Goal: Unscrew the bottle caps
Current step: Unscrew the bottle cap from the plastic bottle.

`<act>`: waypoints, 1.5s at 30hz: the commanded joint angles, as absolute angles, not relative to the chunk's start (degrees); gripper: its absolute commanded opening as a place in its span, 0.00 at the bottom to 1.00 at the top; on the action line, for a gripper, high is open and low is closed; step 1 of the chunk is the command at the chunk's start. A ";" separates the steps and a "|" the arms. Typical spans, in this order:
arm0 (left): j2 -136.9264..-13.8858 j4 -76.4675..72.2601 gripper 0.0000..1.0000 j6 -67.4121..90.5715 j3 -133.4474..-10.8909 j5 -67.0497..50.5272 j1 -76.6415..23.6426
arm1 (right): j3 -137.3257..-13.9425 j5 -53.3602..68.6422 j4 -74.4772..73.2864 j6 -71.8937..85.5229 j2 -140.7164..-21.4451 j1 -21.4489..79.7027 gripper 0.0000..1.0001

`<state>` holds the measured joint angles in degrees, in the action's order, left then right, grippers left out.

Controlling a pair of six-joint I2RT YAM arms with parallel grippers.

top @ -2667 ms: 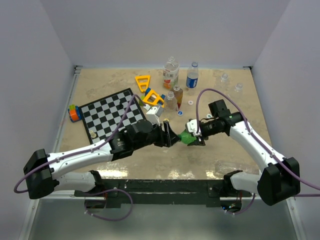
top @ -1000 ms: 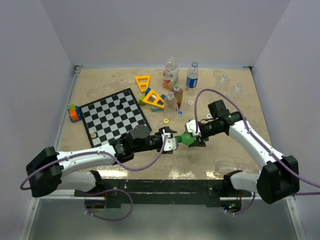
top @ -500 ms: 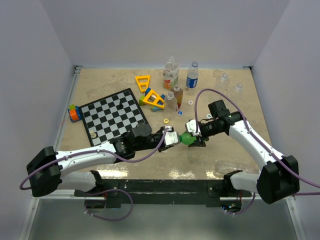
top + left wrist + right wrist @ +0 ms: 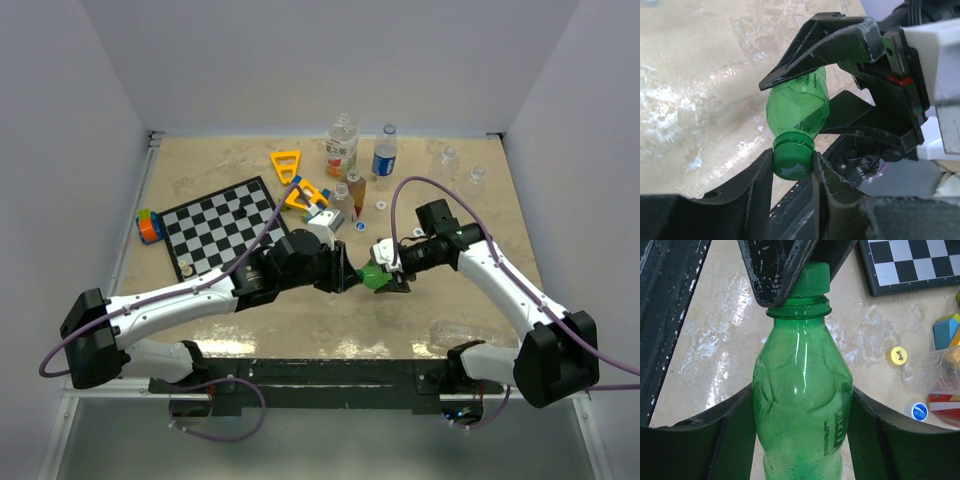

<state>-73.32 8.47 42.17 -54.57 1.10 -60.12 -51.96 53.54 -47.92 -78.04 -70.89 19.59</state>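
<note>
My right gripper (image 4: 385,272) is shut on the body of the green bottle (image 4: 802,405), held off the table with its neck toward the left arm; the bottle also shows in the top view (image 4: 374,276) and the left wrist view (image 4: 799,107). My left gripper (image 4: 792,170) is shut on the bottle's green cap (image 4: 792,160), one finger on each side. The cap (image 4: 811,279) sits on the neck between the left fingers (image 4: 780,270). In the top view my left gripper (image 4: 347,275) meets the bottle near the table's front middle.
Several bottles (image 4: 341,145) stand at the back, with clear ones (image 4: 449,157) at the back right. Yellow toy frames (image 4: 286,163) and a checkerboard (image 4: 225,231) lie to the left. Loose caps, yellow (image 4: 898,355) and blue-white (image 4: 916,410), lie on the table.
My left wrist has rolled around the cap and its arm has shifted a little toward the back. The right gripper and the green bottle have stayed in place.
</note>
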 commanded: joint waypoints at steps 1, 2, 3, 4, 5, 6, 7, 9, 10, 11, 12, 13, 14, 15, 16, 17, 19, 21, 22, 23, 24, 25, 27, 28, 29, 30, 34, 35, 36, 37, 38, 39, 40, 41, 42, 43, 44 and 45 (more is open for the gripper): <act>-72.25 11.60 0.00 52.38 -57.83 6.59 -59.41 | -51.94 52.82 -48.96 -78.57 -70.84 19.78 0.00; -71.81 11.86 0.00 52.38 -57.75 7.11 -59.41 | -51.94 52.74 -48.96 -78.49 -70.93 19.78 0.00; -71.28 11.78 0.00 52.12 -57.57 7.73 -59.41 | -51.94 52.65 -48.96 -78.49 -70.84 19.86 0.00; -70.84 11.34 0.04 51.42 -57.13 7.82 -59.41 | -51.94 52.73 -48.96 -78.49 -70.93 19.78 0.00; -70.14 10.99 0.15 50.81 -56.87 7.74 -59.41 | -51.94 52.73 -49.04 -78.49 -70.93 19.86 0.00; -69.61 10.20 0.22 49.15 -56.34 7.39 -59.41 | -51.94 52.73 -49.04 -78.40 -70.93 19.86 0.00; -69.00 9.24 0.34 47.83 -55.64 5.64 -59.41 | -51.94 52.73 -48.96 -78.49 -70.93 19.78 0.00; -68.12 8.88 0.56 44.32 -55.37 3.35 -59.41 | -51.94 52.65 -49.04 -78.49 -70.84 19.78 0.00; -67.59 9.22 0.66 42.82 -55.46 2.56 -59.41 | -51.94 52.73 -48.96 -78.49 -70.93 19.86 0.00; -67.15 9.92 0.72 41.24 -55.55 2.55 -59.33 | -52.03 52.73 -49.04 -78.49 -70.93 19.78 0.00; -66.54 10.45 0.77 39.65 -55.37 2.81 -59.33 | -51.94 52.73 -48.87 -78.49 -71.10 19.86 0.00; -65.66 11.07 0.83 37.81 -55.11 2.99 -59.33 | -51.94 52.73 -48.95 -78.49 -71.02 19.86 0.00; -64.96 11.86 0.85 36.31 -54.85 3.08 -59.33 | -51.94 52.73 -48.87 -78.49 -71.02 19.78 0.00; -63.99 12.30 0.87 34.65 -54.32 2.90 -59.24 | -51.94 52.73 -48.87 -78.49 -71.02 19.86 0.00; -63.11 12.65 0.89 32.63 -53.88 2.81 -59.24 | -52.03 52.65 -48.87 -78.40 -71.02 19.86 0.00; -62.15 13.09 0.90 31.30 -53.18 2.64 -59.24 | -52.03 52.65 -48.95 -78.40 -71.10 19.86 0.00; -60.13 13.71 0.91 27.18 -51.42 2.20 -59.24 | -51.94 52.65 -48.78 -78.40 -71.19 19.78 0.00; -58.02 14.24 0.92 23.31 -49.75 1.06 -59.24 | -51.94 52.65 -48.78 -78.40 -71.19 19.78 0.00; -56.70 13.89 0.92 21.64 -48.62 0.53 -59.24 | -51.94 52.65 -48.78 -78.40 -71.19 19.86 0.00; -55.21 13.10 0.92 19.36 -47.73 0.27 -59.24 | -51.94 52.65 -48.78 -78.31 -71.28 19.86 0.00; -53.80 12.05 0.93 16.03 -46.51 -2.17 -59.33 | -51.94 52.65 -48.78 -78.40 -71.28 19.86 0.00; -51.79 10.21 0.93 11.30 -45.02 -4.02 -59.24 | -51.94 52.65 -48.78 -78.40 -71.28 19.86 0.00; -48.09 6.79 0.93 2.94 -42.03 -5.70 -59.24 | -51.94 52.65 -48.78 -78.40 -71.28 19.86 0.00; -46.34 4.68 0.93 -1.45 -40.18 -6.58 -59.24 | -51.94 52.65 -48.78 -78.40 -71.28 19.86 0.00; -44.93 2.22 0.94 -5.84 -37.82 -7.64 -59.24 | -51.86 52.65 -48.78 -78.49 -71.28 19.86 0.00; -43.69 -1.28 0.94 -9.37 -35.97 -8.52 -59.24 | -51.86 52.65 -48.78 -78.49 -71.28 19.86 0.00; -44.02 -6.76 0.94 -21.16 -32.52 -10.90 -59.24 | -51.86 52.65 -48.78 -78.49 -71.45 19.86 0.00; -45.16 -6.77 0.94 -22.40 -32.78 -10.99 -59.24 | -51.86 52.65 -48.78 -78.49 -71.46 19.86 0.00; -46.83 -6.51 0.94 -23.54 -33.48 -11.07 -59.24 | -51.94 52.56 -48.78 -78.49 -71.54 19.86 0.00; -48.15 -6.16 0.94 -24.42 -34.10 -11.42 -59.24 | -51.86 52.65 -48.87 -78.40 -71.54 19.78 0.00; -49.56 -6.50 0.94 -25.04 -34.36 -11.86 -59.24 | -51.86 52.56 -48.87 -78.49 -71.54 19.86 0.00; -50.70 -7.03 0.94 -25.74 -34.54 -12.13 -59.24 | -51.94 52.47 -48.78 -78.49 -71.63 19.86 0.00; -51.58 -7.90 0.93 -26.27 -34.28 -12.48 -59.24 | -51.86 52.56 -48.78 -78.49 -71.63 19.86 0.00; -52.55 -8.69 0.93 -26.89 -34.19 -12.92 -59.33 | -51.94 52.56 -48.87 -78.49 -71.80 19.86 0.00; -53.34 -9.48 0.93 -27.50 -34.28 -13.35 -59.33 | -51.94 52.47 -48.87 -78.49 -71.63 19.86 0.00; -54.22 -10.45 0.93 -27.77 -34.28 -13.71 -59.33 | -51.94 52.56 -48.87 -78.49 -71.63 19.86 0.00; -55.19 -11.07 0.92 -28.38 -34.45 -14.58 -59.33 | -51.86 52.56 -48.87 -78.57 -71.63 19.86 0.00; -55.63 -12.21 0.92 -28.82 -34.28 -15.20 -59.33 | -51.94 52.56 -48.87 -78.57 -71.63 19.86 0.00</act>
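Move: The left hand already has the green cap pinched between its fingertips, within about 1 cm of its hand point. The yellow cap lies on the table some 13 cm ahead, 4 cm left and 15 cm below; the blue cap is about 17 cm ahead, 3 cm right and equally low. The clear bottle stands roughly 19 cm ahead, 2 cm left, its middle 8 cm lower. From the right hand, the green cap is about 7 cm left, level fore-and-aft and roughly 4 cm higher. The left fingers let go of the green cap, spreading from their pinch to nearly full opening, while the right hand keeps its grip on the bottle and holds nearly still. The left hand withdraws about 8 cm left, rising then sinking and drifting back, then comes partway back to the right and down, rolling some 65 degrees clockwise as seen from behind the hand, looking along its fingers. ##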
